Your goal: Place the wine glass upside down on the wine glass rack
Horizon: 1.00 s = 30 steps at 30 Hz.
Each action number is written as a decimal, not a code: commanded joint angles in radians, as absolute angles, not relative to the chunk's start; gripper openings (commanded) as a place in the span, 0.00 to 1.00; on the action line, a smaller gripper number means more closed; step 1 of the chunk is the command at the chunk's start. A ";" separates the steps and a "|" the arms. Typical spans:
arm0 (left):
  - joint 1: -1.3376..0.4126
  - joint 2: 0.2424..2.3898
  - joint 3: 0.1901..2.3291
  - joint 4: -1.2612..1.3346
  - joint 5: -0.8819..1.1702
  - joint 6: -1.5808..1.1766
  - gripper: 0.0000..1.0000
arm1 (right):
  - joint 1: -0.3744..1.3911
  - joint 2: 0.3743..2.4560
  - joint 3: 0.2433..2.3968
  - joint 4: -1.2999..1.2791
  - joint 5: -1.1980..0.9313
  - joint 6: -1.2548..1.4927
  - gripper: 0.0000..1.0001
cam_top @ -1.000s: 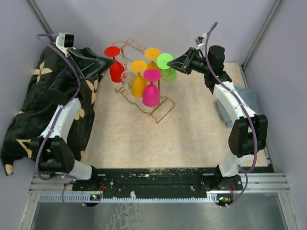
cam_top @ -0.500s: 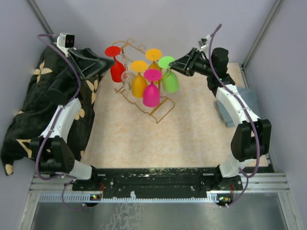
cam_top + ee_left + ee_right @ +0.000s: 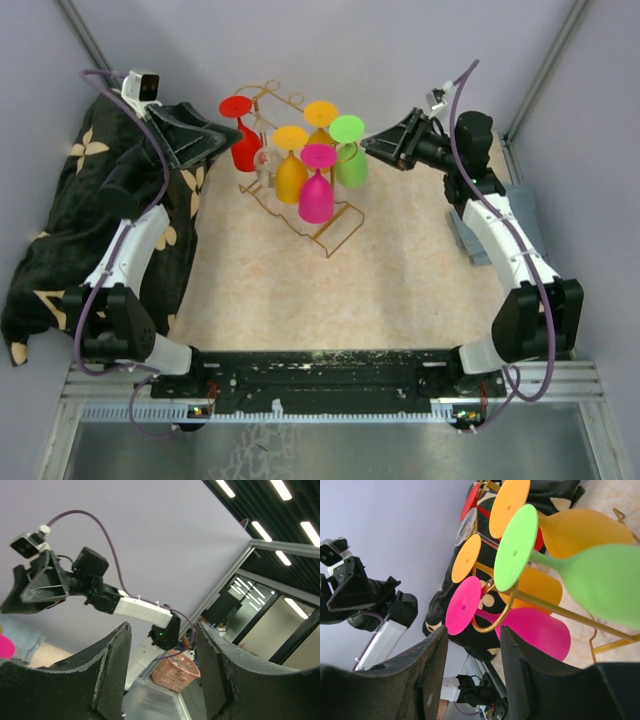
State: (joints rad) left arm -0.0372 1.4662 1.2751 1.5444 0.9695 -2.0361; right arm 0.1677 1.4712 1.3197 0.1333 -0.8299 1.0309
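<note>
The gold wine glass rack (image 3: 335, 228) stands at the back of the table with several coloured glasses hanging on it upside down. The green wine glass (image 3: 351, 165) hangs at the rack's right end, foot up and bowl down. In the right wrist view its green foot (image 3: 516, 547) sits above a gold loop (image 3: 501, 617), with the bowl at the right. My right gripper (image 3: 367, 145) (image 3: 472, 640) is open just right of the green glass, holding nothing. My left gripper (image 3: 233, 129) (image 3: 162, 647) is open and empty beside the red glass (image 3: 243, 148).
A pink glass (image 3: 314, 197), two orange glasses (image 3: 290, 176) and a clear one (image 3: 262, 160) also hang on the rack. A black patterned cloth (image 3: 60, 230) lies along the left wall. A grey object (image 3: 478, 240) lies at the mat's right edge.
My right gripper has opened and let go of the green glass, then drawn back to the right. The green glass has settled lower on the rack. The left arm has not moved.
</note>
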 commanded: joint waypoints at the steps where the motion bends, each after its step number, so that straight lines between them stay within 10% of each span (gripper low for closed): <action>1: -0.034 1.437 1.256 1.643 1.050 -1.934 0.60 | 0.147 1.350 1.295 0.100 -0.779 0.945 0.50; 16: -0.035 1.248 1.306 0.610 1.160 -1.103 0.84 | 0.132 1.200 1.305 -0.155 -0.621 0.753 0.79; 30: -0.034 1.222 1.276 0.548 1.146 -1.069 0.99 | 0.130 1.154 1.394 -0.344 -0.413 0.692 0.85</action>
State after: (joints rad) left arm -0.0372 1.2442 1.2785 0.5697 1.1450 -1.1023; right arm 0.1406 1.2156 1.3304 -0.3161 -0.4980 0.7345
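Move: The green glass I have just let go of hangs foot-up on the rack; its middle is about 5 cm ahead of my right hand, 5 cm to the left and some 6 cm below. At that same height, the pink glass is roughly 11 cm left and 1 cm back of that hand, and the rear orange glass some 8 cm ahead and 10 cm left. From my left hand the green glass lies about 16 cm ahead, 24 cm right and well below, some 20 cm. My right hand, already free, backs away from the green glass, about 6 cm to the right and 3 cm back after a small rise and dip, its fingers spreading wide, dipping and turning clockwise towards forward. Meanwhile my empty left hand sinks some 5 cm and eases slightly forward, its upward-slanting fingers tipping down towards level, swinging a little towards forward and opening fully. ##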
